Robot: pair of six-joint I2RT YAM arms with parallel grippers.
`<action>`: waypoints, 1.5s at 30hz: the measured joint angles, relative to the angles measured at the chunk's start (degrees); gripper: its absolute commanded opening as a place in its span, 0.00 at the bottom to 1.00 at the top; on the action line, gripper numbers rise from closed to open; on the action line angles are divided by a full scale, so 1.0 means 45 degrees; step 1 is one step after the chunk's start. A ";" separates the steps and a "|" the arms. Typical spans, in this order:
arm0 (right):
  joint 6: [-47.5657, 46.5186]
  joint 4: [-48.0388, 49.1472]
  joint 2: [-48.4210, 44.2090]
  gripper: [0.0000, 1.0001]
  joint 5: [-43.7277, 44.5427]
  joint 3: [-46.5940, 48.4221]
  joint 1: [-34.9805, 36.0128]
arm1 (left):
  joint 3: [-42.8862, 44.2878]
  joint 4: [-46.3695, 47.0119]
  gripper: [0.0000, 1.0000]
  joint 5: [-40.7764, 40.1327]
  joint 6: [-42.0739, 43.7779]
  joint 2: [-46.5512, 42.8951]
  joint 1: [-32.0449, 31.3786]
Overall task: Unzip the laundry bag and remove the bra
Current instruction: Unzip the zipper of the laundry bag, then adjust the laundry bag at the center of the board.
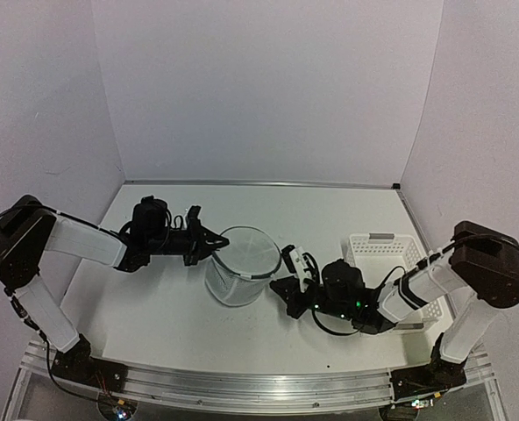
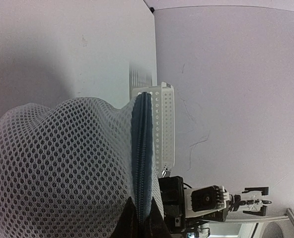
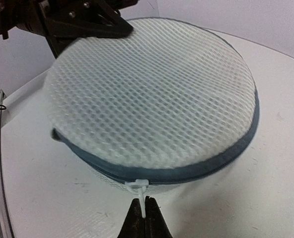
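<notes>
The laundry bag (image 1: 242, 263) is a white mesh cylinder standing mid-table, its round lid panel (image 3: 152, 84) edged by a grey-blue zipper band (image 3: 206, 166). My left gripper (image 1: 217, 246) comes from the left. Its jaws are shut on the bag's rim seam (image 2: 143, 148), pinching the zipper band between the tips (image 2: 144, 215). My right gripper (image 1: 278, 282) sits low at the bag's near right side. It is shut (image 3: 145, 212) on the white zipper pull (image 3: 138, 186), which hangs from the band. The bra is hidden; no dark fabric shows in any view.
A white perforated plastic basket (image 1: 384, 253) stands right of the bag, beside my right arm; it also shows behind the bag (image 2: 165, 124). The left gripper's black body (image 3: 82, 20) looms over the bag's far edge. White walls enclose the table.
</notes>
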 measured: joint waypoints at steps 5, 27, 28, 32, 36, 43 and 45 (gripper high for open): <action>-0.0044 -0.1137 -0.0549 0.00 0.0092 -0.0155 -0.0748 | 0.0452 0.0005 0.00 0.0447 0.0364 0.0437 0.0005; -0.0039 -0.4493 -0.2327 0.00 0.1481 -0.0165 0.0267 | 0.2467 -0.2642 0.18 0.1413 0.2370 0.1613 -0.0053; 0.0053 -0.4575 -0.2429 0.00 0.1506 -0.0165 0.0325 | 0.2623 -0.2934 0.26 0.1311 0.2633 0.1613 -0.0053; 0.0452 -0.4979 -0.2691 0.00 0.1554 -0.0136 0.0641 | 0.3793 -0.4945 0.56 0.0505 0.3687 0.1613 -0.0049; 0.0835 -0.5557 -0.2696 0.00 0.1549 0.0204 0.0947 | 0.5085 -0.7048 0.71 -0.0792 0.4964 0.1588 -0.0039; 0.1506 -0.5999 -0.1909 0.00 0.1418 0.1846 0.1214 | 0.5731 -0.9840 0.78 -0.2977 0.6377 0.0865 0.0000; 0.1647 -0.6023 -0.1409 0.00 0.1311 0.2395 0.1263 | 0.5702 -1.0477 0.78 -0.3361 0.6577 0.0466 0.0010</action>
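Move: The right fingers pinch the zipper pull; the laundry bag's middle lies about 7 cm to their left, 3 cm ahead and roughly level. From that hand the white basket is some 27 cm to the right, 4 cm ahead and 6 cm lower. The left fingers hold the rim band; from them the bag's middle lies about 5 cm right, 2 cm back and 6 cm down, the zipper pull roughly 10 cm right, 6 cm back and 6 cm down. Keeping its pinch on the zipper pull, the right hand draws it right by nearly 5 cm, forward and a little down, then back towards the base and finally left and up beside the bag. The left hand follows some 2 cm right with the rim band, then opens wide, lets go and swings about 5 cm forward, then left, rolling some 30 degrees. ##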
